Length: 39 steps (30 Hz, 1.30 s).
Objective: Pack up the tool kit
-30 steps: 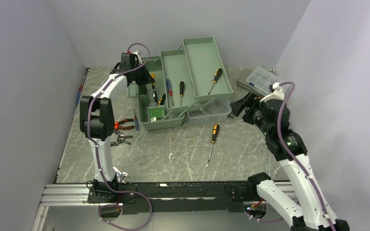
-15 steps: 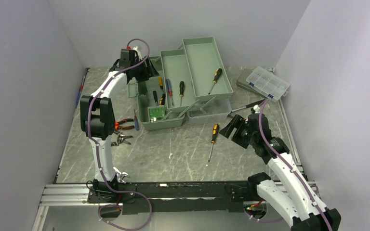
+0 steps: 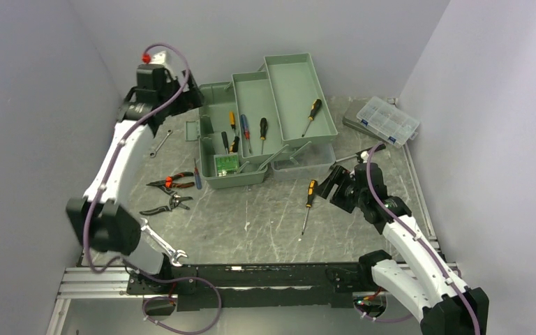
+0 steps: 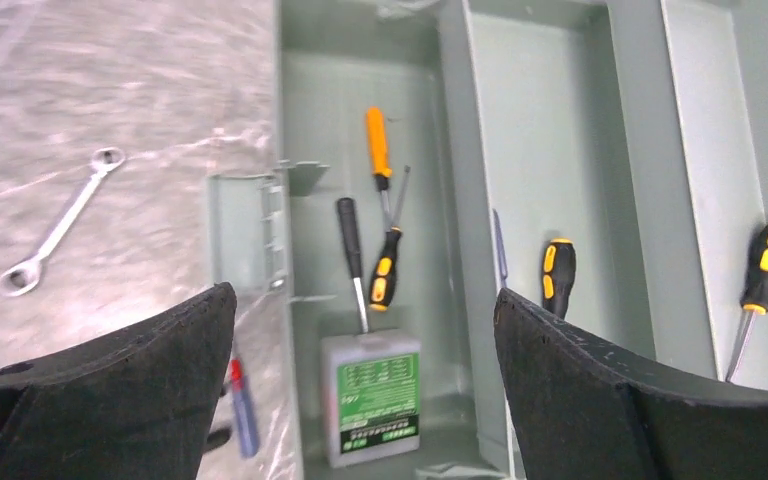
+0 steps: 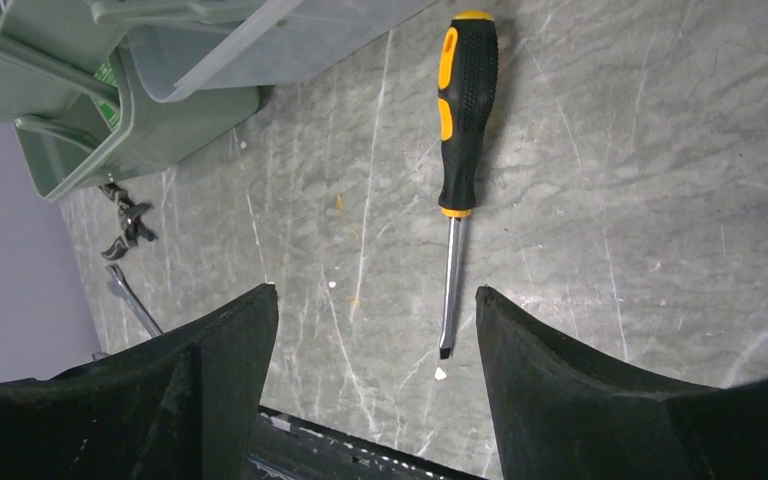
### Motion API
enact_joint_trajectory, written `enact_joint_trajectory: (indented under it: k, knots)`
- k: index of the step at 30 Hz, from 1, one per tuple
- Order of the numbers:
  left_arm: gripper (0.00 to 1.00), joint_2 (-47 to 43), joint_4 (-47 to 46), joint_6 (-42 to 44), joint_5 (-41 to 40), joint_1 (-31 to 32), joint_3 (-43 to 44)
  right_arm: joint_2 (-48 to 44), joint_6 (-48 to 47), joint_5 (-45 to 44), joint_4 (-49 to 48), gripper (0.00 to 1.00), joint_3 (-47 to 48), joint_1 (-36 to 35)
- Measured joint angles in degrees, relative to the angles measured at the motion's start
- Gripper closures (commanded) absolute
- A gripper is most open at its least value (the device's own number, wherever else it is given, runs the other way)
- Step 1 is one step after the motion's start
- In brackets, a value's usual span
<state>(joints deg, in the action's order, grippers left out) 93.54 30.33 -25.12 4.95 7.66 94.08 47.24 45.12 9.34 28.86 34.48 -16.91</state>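
The sage-green toolbox (image 3: 289, 84) stands open at the back, trays folded out. Its base (image 4: 310, 200) holds an orange screwdriver (image 4: 378, 140), a black-and-yellow one (image 4: 385, 268) and a green-labelled box (image 4: 370, 395). More screwdrivers (image 4: 558, 275) lie in the trays. My left gripper (image 4: 360, 293) hangs open and empty above the base, raised at the box's left (image 3: 178, 91). A black-and-orange screwdriver (image 5: 465, 120) lies loose on the table (image 3: 308, 202). Just right of it my right gripper (image 3: 335, 183) hovers open, its fingertips (image 5: 260, 300) well above the screwdriver.
Red-handled pliers (image 3: 171, 183), dark pliers (image 3: 164, 206) and a blue screwdriver (image 4: 242, 410) lie left of the box. A wrench (image 4: 60, 220) lies further back, another (image 3: 160, 244) near the left base. A clear organizer box (image 3: 389, 120) sits back right. Walls close in on both sides.
My left gripper opened and drew back up and left. My right arm swung from the organizer down towards the loose screwdriver.
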Motion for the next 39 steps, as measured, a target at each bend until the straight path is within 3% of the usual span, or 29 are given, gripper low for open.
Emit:
enact_joint_trajectory:
  k: [4,7,11,15,19,29,33,39]
  knots:
    - [0.02,-12.1,2.2,-2.0,-5.8,-2.8,-6.5,0.5,-0.3,0.2,-1.3,0.26,0.0,0.0]
    - [0.09,-18.1,4.8,-5.5,-8.0,-7.5,-13.1,0.8,-0.8,0.2,-1.7,0.26,0.0,0.0]
    - [0.18,-21.3,10.0,-10.0,-11.9,-11.6,-20.5,0.8,-1.2,0.3,-2.3,0.26,0.0,0.0]
    - [0.23,-24.5,13.9,-13.9,-13.7,-11.9,-28.2,0.8,-1.7,0.7,-3.0,0.26,-0.1,0.0]
    - [0.35,-26.8,13.0,-19.0,-12.8,-11.9,-35.2,0.9,-2.1,1.6,-3.7,0.26,-0.2,0.0]
    - [0.31,-20.6,6.6,-36.6,-10.5,-11.2,-46.0,1.3,-3.8,1.7,-3.4,0.26,-0.2,0.0]
    - [0.31,-16.4,5.0,-42.5,-12.2,-9.0,-46.1,0.8,-4.4,1.7,-2.6,0.26,0.0,0.0]
    - [0.41,-6.7,5.9,-47.8,-12.6,-6.3,-41.5,0.5,-4.9,1.6,-1.4,0.26,0.1,0.0]
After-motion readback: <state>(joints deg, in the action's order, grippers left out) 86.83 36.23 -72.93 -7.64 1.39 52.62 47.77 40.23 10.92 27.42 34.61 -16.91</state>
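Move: The orange-handled pliers lie on the table some 12 cm back and 10 cm to the left of the empty left hand, about 27 cm below it. The blue-red screwdriver is roughly 10 cm back and 2 cm left, and the wire stripper 19 cm back and 11 cm left, both at the pliers' level; the toolbox's lower tray is centred about 8 cm right, 1 cm ahead and 22 cm down. From the right hand the pliers are about 50 cm left, 12 cm ahead and 12 cm down. Leaving its place high by the far end of the lower tray, the left hand rises a touch, then sweeps back and left clear of the box and sinks steeply, ending about 24 cm lower, 15 cm farther back and 7 cm more to the left, after easing forward and right again over the last part, towards the handles of the orange-handled pliers. Meanwhile the wrist turns counter-clockwise about 50 degrees and tips until the fingers point nearly straight down, and the wide-open fingers narrow to about two thirds, hanging a few centimetres above the handles without touching. ##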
